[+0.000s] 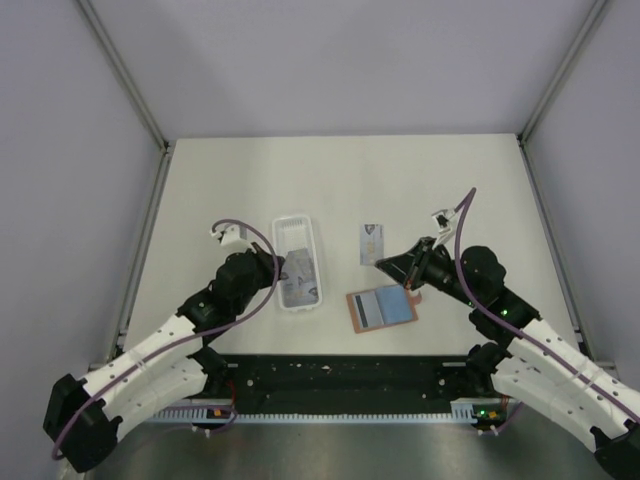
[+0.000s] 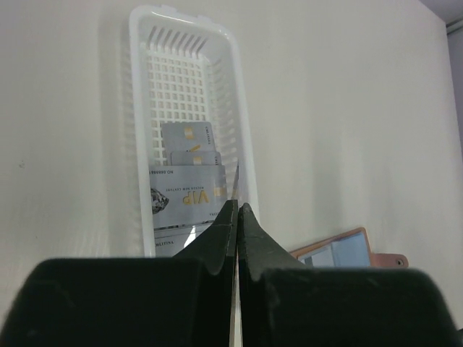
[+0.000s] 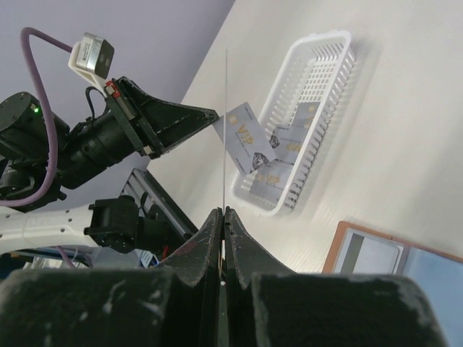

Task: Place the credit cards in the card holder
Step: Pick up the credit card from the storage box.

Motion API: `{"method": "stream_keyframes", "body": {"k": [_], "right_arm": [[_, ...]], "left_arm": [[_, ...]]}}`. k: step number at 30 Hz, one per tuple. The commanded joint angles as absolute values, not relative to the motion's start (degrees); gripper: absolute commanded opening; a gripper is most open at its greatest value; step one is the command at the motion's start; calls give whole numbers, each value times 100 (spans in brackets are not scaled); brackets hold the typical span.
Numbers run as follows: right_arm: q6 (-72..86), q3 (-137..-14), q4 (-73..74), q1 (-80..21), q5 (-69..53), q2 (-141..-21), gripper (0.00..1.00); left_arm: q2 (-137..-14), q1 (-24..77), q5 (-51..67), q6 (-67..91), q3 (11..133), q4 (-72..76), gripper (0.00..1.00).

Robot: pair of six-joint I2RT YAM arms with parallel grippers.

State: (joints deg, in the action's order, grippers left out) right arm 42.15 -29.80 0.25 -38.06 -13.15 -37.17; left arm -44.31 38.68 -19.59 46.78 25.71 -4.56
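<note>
The card holder (image 1: pixel 385 309) lies open on the table, orange-brown outside and pale blue-grey inside, with one dark-striped card (image 1: pixel 364 310) lying on its left half. My right gripper (image 1: pixel 385 263) is above and behind it, shut on a credit card (image 3: pixel 226 130) that shows edge-on as a thin line in the right wrist view. My left gripper (image 1: pixel 286 268) hovers over the white tray (image 1: pixel 281 225), shut on a silvery VIP credit card (image 3: pixel 244 136). More credit cards (image 2: pixel 184 191) lie flat in the tray.
The white slotted tray (image 2: pixel 188 87) stands lengthwise left of the card holder (image 2: pixel 340 249). A black rail (image 1: pixel 340 385) runs along the table's near edge between the arm bases. Grey walls enclose the table on three sides.
</note>
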Motion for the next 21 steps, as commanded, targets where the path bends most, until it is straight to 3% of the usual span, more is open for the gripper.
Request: {"method": "stream_keyframes", "body": {"k": [1, 9, 21], "right_arm": [[4122, -3217, -18, -3779, -1274, -3639, 0], [4157, -3155, -18, -3779, -1266, -3586, 0], [4228, -3032, -88, -3779, -1389, -3560, 0]], "left_arm": [[-4553, 3850, -2188, 4641, 2707, -334, 0], [-4465, 3850, -2584, 5018, 2488, -615, 0], [-3243, 4254, -3708, 4957, 1336, 308, 0]]}}
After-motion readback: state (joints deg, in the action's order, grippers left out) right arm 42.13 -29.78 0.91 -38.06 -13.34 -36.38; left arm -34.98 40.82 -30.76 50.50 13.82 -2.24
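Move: The left hand already holds a VIP card, with the storage box below it. The box's middle is about 3 cm ahead, 4 cm to the right and 13 cm below; the card pile inside is some 1 cm ahead and 4 cm right. The card holder lies roughly 24 cm to the right and 8 cm back, also on the table. From the right hand, the box's middle is about 18 cm left, 6 cm ahead and 21 cm down. Still pinching the card between shut fingers, the left hand sinks about 4 cm and shifts roughly as far to its left, from over the card pile towards the storage box's left rim. It creeps at first, then goes quicker and draws back slightly, while the wrist turns some 10 degrees counter-clockwise. ##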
